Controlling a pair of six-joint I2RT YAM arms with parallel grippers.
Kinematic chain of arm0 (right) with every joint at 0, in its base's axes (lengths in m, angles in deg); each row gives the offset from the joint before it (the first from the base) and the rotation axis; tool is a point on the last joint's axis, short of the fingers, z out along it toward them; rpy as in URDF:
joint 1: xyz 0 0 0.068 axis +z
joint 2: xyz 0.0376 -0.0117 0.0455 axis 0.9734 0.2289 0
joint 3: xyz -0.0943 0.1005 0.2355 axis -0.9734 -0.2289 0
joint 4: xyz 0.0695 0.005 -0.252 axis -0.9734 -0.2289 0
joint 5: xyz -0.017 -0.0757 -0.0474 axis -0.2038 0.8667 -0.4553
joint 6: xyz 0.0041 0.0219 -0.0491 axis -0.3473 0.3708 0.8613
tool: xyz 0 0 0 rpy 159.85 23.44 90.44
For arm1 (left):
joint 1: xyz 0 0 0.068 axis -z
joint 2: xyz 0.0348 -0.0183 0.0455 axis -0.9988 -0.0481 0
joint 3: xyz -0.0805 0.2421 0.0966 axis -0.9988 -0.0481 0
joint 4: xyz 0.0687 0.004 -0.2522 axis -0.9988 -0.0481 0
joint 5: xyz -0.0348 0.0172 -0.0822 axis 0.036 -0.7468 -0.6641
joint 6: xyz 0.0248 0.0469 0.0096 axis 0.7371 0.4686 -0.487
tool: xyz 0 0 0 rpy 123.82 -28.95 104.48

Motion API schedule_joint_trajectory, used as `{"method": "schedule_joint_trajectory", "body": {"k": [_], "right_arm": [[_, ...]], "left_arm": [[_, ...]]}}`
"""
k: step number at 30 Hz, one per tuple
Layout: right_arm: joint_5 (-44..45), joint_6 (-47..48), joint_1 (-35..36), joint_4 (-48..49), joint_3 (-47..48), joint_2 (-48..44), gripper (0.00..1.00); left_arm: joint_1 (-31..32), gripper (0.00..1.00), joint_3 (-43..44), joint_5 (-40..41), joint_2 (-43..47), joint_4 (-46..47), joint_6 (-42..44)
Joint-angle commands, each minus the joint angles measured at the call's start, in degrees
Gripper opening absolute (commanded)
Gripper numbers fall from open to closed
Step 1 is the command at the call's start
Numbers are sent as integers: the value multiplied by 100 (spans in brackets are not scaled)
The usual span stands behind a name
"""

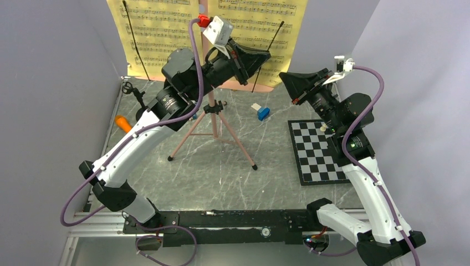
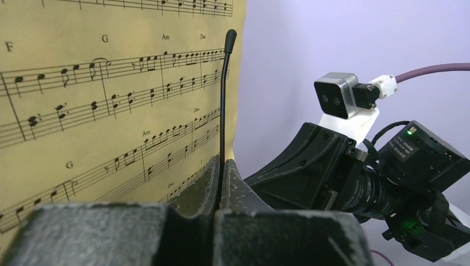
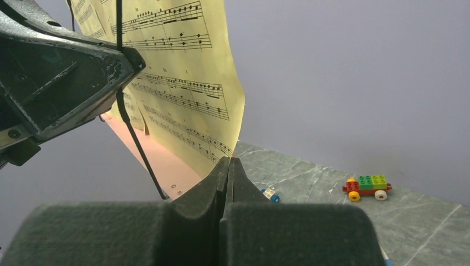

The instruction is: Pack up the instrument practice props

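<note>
Yellow sheet-music pages (image 1: 166, 27) stand on the tall pink tripod music stand (image 1: 213, 124) at the back of the table. My left gripper (image 1: 270, 54) is raised at the pages' right edge, shut on the stand's thin black page-holder wire (image 2: 223, 100). The wire rises straight up from between the pads in front of the pages (image 2: 83, 111). My right gripper (image 1: 284, 76) hovers just right of it, shut on the lower right corner of the right-hand page. An orange toy microphone (image 1: 123, 123) and a small black mic stand (image 1: 130, 88) sit at the far left.
A black-and-white chessboard (image 1: 316, 149) lies under the right arm. A blue and white block toy (image 1: 260, 112) sits right of the tripod. A red, green and yellow block car (image 3: 367, 187) and a small blue-wheeled piece (image 3: 270, 194) lie near the back wall.
</note>
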Motion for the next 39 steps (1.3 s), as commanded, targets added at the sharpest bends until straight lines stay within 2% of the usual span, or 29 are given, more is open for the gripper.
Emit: {"method": "schedule_joint_trajectory", "body": {"k": [1, 7, 19, 32, 39], "right_arm": [[10, 18, -25, 76, 64, -100, 0], [198, 164, -21, -129, 147, -281, 0], [412, 566, -20, -968, 59, -1378, 0], [-999, 951, -21, -1344, 264, -2249, 0], [-1216, 1021, -21, -1522, 269, -2680, 0]], "left_arm": [[-12, 0, -161, -44, 375, 156, -30], [-13, 0, -533, 53, 672, 500, -56], [-14, 0, -920, 502, 911, 720, 123], [-17, 0, -1308, 1057, 1056, 990, 94], [-10, 0, -1460, 1323, 1052, 1058, 98]]}}
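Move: My closed right fingers already pinch the lower right corner of the right-hand music sheet; its middle lies about 9 cm left of them, 5 ahead and 13 up. My left fingers already hold the thin black rod across that sheet, whose middle is some 5 cm ahead of them, 5 left and 6 up. From my left hand, the left-hand sheet's middle is roughly 27 cm left, 5 ahead and 5 up. I pull the sheet out past the rod with my right hand, back towards my base about 17 cm and away from the stand, rising some 4 cm and tipping my fingers up nearly 20 degrees, with an early drift right. My left hand keeps the rod pinched and carries it about 4 cm left, turning slightly counter-clockwise; both grippers stay shut. ##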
